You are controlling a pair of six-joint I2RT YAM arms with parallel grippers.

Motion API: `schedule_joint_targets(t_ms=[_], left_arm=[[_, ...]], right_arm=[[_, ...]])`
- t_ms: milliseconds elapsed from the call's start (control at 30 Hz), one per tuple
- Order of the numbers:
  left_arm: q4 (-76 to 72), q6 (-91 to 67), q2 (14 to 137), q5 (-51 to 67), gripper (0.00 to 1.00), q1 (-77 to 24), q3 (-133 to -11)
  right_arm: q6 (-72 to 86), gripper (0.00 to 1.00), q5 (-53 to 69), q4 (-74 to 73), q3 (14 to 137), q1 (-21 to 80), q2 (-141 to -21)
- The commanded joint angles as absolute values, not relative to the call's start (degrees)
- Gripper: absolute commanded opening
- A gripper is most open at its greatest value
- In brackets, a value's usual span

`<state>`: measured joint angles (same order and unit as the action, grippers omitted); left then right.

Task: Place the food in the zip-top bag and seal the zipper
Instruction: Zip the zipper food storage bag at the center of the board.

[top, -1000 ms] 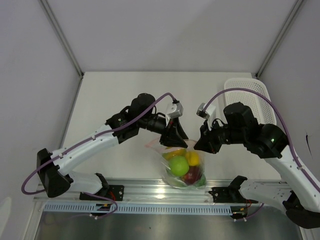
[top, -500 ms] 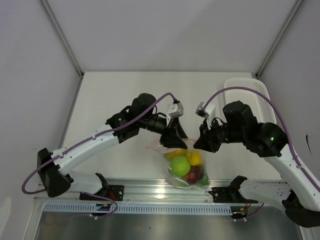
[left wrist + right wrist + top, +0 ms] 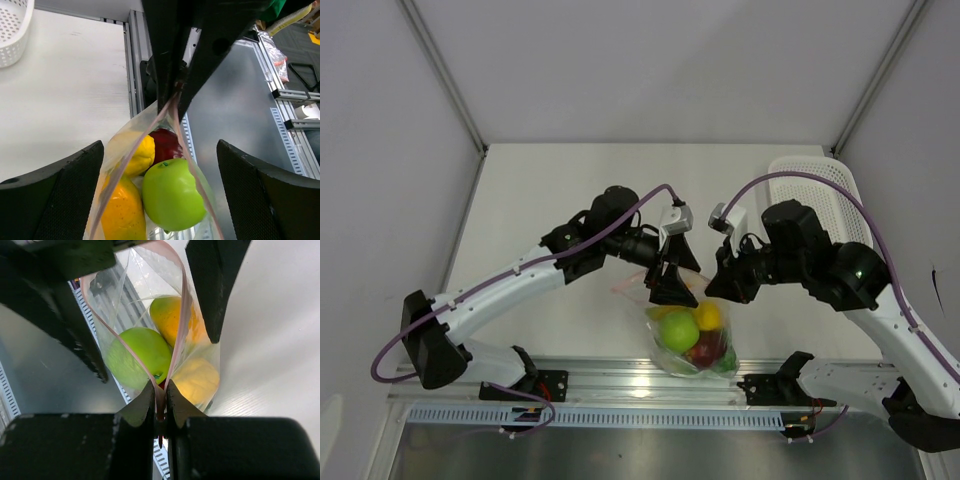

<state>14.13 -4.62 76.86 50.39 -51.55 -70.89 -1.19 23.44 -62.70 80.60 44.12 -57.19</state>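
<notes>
The zip-top bag (image 3: pixel 692 338) hangs by the table's near edge with the food inside: a green apple (image 3: pixel 678 330), a yellow fruit (image 3: pixel 708 316) and a red apple (image 3: pixel 705 350). In the right wrist view, my right gripper (image 3: pixel 160 387) is shut on one end of the pink zipper (image 3: pixel 184 305), above the green apple (image 3: pixel 137 357). My left gripper (image 3: pixel 160 150) is open, its fingers (image 3: pixel 55 200) wide on either side of the bag's mouth, touching nothing. The zipper's two strips (image 3: pixel 165 112) stand apart over the green apple (image 3: pixel 172 192) and an orange fruit (image 3: pixel 117 215).
A white mesh basket (image 3: pixel 815 185) stands at the back right, behind the right arm. An aluminium rail (image 3: pixel 620 380) runs along the near table edge just below the bag. The two grippers are close together over the bag.
My left gripper has opened wide and let go of the bag's edge, shifting slightly right. The right gripper keeps its hold on the zipper end.
</notes>
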Motion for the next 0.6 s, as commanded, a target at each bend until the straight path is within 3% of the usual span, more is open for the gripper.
schedule_joint_targets(t_ms=[0,67,200,267,367,400,433,500,567], left_arm=[[11.52,-5.62,78.92,52.56,0.92,-52.03,-72.86],[11.08,-5.89,79.1,52.47,0.91,-52.21,-72.51],[11.34,-5.8,79.19,51.59,0.61,-52.38,-72.25],[11.16,-5.8,78.31,50.72,0.52,-52.38,-71.55],[10.46,-6.24,76.99,50.54,0.28,-52.38,-70.58],[10.46,-6.5,76.82,50.45,0.01,-52.38,-70.4],[10.46,-6.94,76.56,50.45,0.01,-52.38,-70.23],[11.16,-7.12,76.03,50.36,0.01,-52.38,-70.22],[13.0,-7.29,75.41,49.31,0.0,-52.38,-70.4]], right_arm=[[-1.85,0.0,24.7,-60.29,83.32,43.86,-56.95],[-1.85,0.0,24.79,-60.21,83.23,43.95,-56.87],[-1.85,0.0,23.91,-59.94,83.06,43.86,-56.95],[-1.85,0.0,23.64,-59.94,82.97,43.86,-56.87],[-1.5,0.0,23.29,-59.68,82.88,43.86,-56.87],[-1.23,0.0,22.25,-59.42,82.71,43.86,-56.6],[-0.88,0.0,21.37,-59.07,82.53,43.86,-56.51],[-0.09,0.29,19.96,-58.63,82.7,43.94,-56.6],[2.1,0.44,19.43,-57.93,82.88,43.86,-56.78]])
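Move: The open zipper, its two rims spread, runs between the left gripper's wide-open fingers, its nearest stretch about 1 cm to the right and 1 cm below. From that hand, inside the bag and some 9 cm below, the green apple sits about 5 cm back and 2 cm left, the lemon 2 cm back and 3 cm right. The right gripper still pinches the zipper's gripped spot right at its fingertips. Bring the left gripper down about 1.5 cm and slightly to the right over the zipper, then hold it nearly still and close its fingers fully, pinching the two rims together. Keep the right gripper's pinch until the left fingers are shut, then spread its fingers part-way to let go of the zipper, easing just under 1 cm forward. ##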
